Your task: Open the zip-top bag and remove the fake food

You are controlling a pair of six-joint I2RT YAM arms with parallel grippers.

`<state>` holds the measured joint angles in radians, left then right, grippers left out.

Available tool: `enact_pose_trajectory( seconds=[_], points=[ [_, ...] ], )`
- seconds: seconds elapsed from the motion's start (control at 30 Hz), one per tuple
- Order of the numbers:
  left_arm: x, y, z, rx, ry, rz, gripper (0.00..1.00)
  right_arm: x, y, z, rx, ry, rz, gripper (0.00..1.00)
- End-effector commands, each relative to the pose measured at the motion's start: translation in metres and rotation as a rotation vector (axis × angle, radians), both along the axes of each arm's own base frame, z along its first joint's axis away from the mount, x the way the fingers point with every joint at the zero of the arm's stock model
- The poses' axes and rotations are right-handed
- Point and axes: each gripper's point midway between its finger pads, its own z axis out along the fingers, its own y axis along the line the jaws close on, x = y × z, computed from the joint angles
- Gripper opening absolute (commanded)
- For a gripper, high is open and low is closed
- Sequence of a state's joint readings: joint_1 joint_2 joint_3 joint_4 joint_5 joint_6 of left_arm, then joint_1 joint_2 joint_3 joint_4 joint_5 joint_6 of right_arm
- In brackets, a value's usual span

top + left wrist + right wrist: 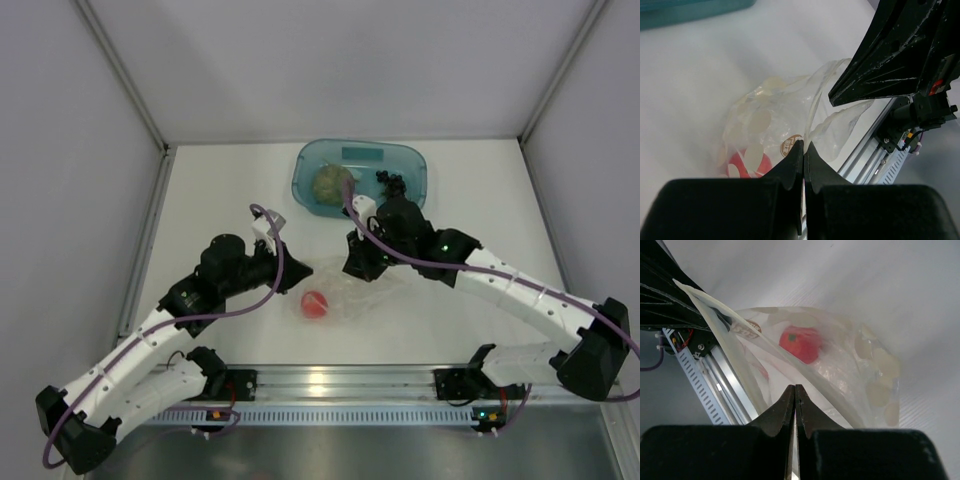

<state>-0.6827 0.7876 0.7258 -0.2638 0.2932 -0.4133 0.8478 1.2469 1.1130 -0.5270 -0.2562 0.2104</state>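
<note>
The zip-top bag (362, 294) lies crumpled on the white table between my two grippers, with its mouth pulled apart. A red round fruit (316, 304) sits inside it, also seen through the film (747, 162) and from the right wrist (800, 343). My left gripper (296, 273) is shut on one lip of the bag (790, 120), its tips (803, 145) pinched together. Between the lips, my right gripper (356, 267) is shut too, its tips (794, 387) closed on nothing. The olive-green leafy ball (331, 185) and the dark grape bunch (392, 183) lie in the teal tray (412, 160).
The teal tray stands at the back of the table, just beyond the right wrist, and its edge (690, 10) shows in the left wrist view. A metal rail (330, 380) runs along the near edge. Grey walls close in the left, right and back.
</note>
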Motion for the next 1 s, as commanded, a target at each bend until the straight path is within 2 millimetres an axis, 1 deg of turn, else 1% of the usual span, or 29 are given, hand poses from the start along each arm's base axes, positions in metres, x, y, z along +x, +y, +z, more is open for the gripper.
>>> enact_pose_trajectory(
  seconds=[0.0,0.03,0.07,0.13,0.17,0.23,0.27,0.3,0.37,0.47,0.53,0.6,0.67,0.7,0.73,0.77,0.83,0.87,0.9,0.93,0.97],
  points=[
    [0.001,-0.001,0.009,-0.027,-0.017,0.01,0.0,0.0,0.012,0.005,0.064,0.001,0.041,0.02],
    [0.0,-0.001,0.009,-0.028,-0.015,0.009,0.0,-0.002,0.013,0.001,0.069,0.011,0.047,0.02],
    [0.0,-0.001,0.008,-0.028,-0.013,0.008,0.0,-0.002,0.017,0.003,0.093,0.014,0.046,0.02],
    [0.0,-0.001,0.007,-0.026,-0.01,0.01,0.0,-0.002,0.022,-0.007,0.098,0.027,0.045,0.01],
    [0.0,-0.001,0.006,-0.026,-0.005,0.009,0.0,-0.002,0.03,-0.005,0.12,0.021,0.043,0.0],
    [0.0,-0.001,0.006,-0.027,-0.003,0.013,0.0,0.0,0.034,-0.017,0.102,0.01,0.014,0.0],
    [0.001,-0.001,0.004,-0.026,0.004,0.019,0.0,-0.006,0.042,-0.017,0.109,0.007,0.02,0.0],
    [0.001,0.0,0.005,-0.028,0.003,0.023,0.0,-0.001,0.046,-0.021,0.109,-0.017,-0.002,0.0],
    [0.002,0.001,0.004,-0.03,0.007,0.04,0.0,-0.003,0.055,-0.023,0.11,-0.047,-0.029,0.0],
    [0.003,0.005,0.004,-0.04,0.014,0.07,0.0,-0.003,0.069,-0.03,0.119,-0.073,-0.073,0.0],
    [0.001,0.006,0.004,-0.054,0.027,0.077,0.0,0.0,0.074,-0.034,0.132,-0.091,-0.127,0.0],
    [0.0,0.008,0.002,-0.06,0.03,0.09,0.0,-0.004,0.08,-0.044,0.135,-0.079,-0.157,0.0],
    [0.0,0.009,-0.002,-0.059,0.04,0.099,0.0,-0.003,0.087,-0.043,0.171,-0.075,-0.213,0.0],
    [-0.001,0.011,-0.007,-0.055,0.045,0.103,0.0,-0.002,0.088,-0.052,0.159,-0.068,-0.236,0.0],
    [-0.002,0.011,-0.009,-0.055,0.052,0.103,0.0,-0.002,0.091,-0.055,0.165,-0.066,-0.249,0.0],
    [-0.003,0.011,-0.013,-0.051,0.06,0.102,0.0,-0.004,0.096,-0.066,0.147,-0.05,-0.255,0.0],
    [-0.004,0.012,-0.016,-0.055,0.071,0.107,0.0,-0.006,0.105,-0.07,0.144,-0.042,-0.242,0.0],
    [-0.005,0.012,-0.018,-0.055,0.076,0.108,0.0,-0.007,0.11,-0.08,0.124,-0.03,-0.234,0.0],
    [-0.005,0.013,-0.018,-0.058,0.077,0.109,0.0,-0.008,0.114,-0.081,0.126,-0.027,-0.228,0.0],
    [-0.005,0.014,-0.018,-0.061,0.079,0.115,0.0,-0.011,0.119,-0.088,0.118,-0.02,-0.218,0.0],
    [-0.006,0.014,-0.018,-0.064,0.078,0.117,0.0,-0.012,0.122,-0.089,0.118,-0.018,-0.21,0.0]
  ],
)
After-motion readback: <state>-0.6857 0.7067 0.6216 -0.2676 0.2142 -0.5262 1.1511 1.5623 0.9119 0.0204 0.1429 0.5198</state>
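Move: From the right hand, shut and empty, the red tomato in the bag lies about 9 cm to the left, 3 cm ahead and 18 cm below. The bag's open mouth is some 4 cm left, level fore and aft, 4 cm lower; the left fingertips pinching its rim are about 10 cm left, level fore and aft, slightly higher. From the left hand the tomato is 3 cm ahead, 1 cm right, 20 cm down. Down and to the robot's left, about 11 and 9 cm, the right hand dives with shut fingers through the bag's mouth towards the tomato, setting off slowly, then quickening and swinging some 10 degrees clockwise. The left hand keeps pinching the rim and gives way late, sinking about 2.5 cm and easing slightly left. ##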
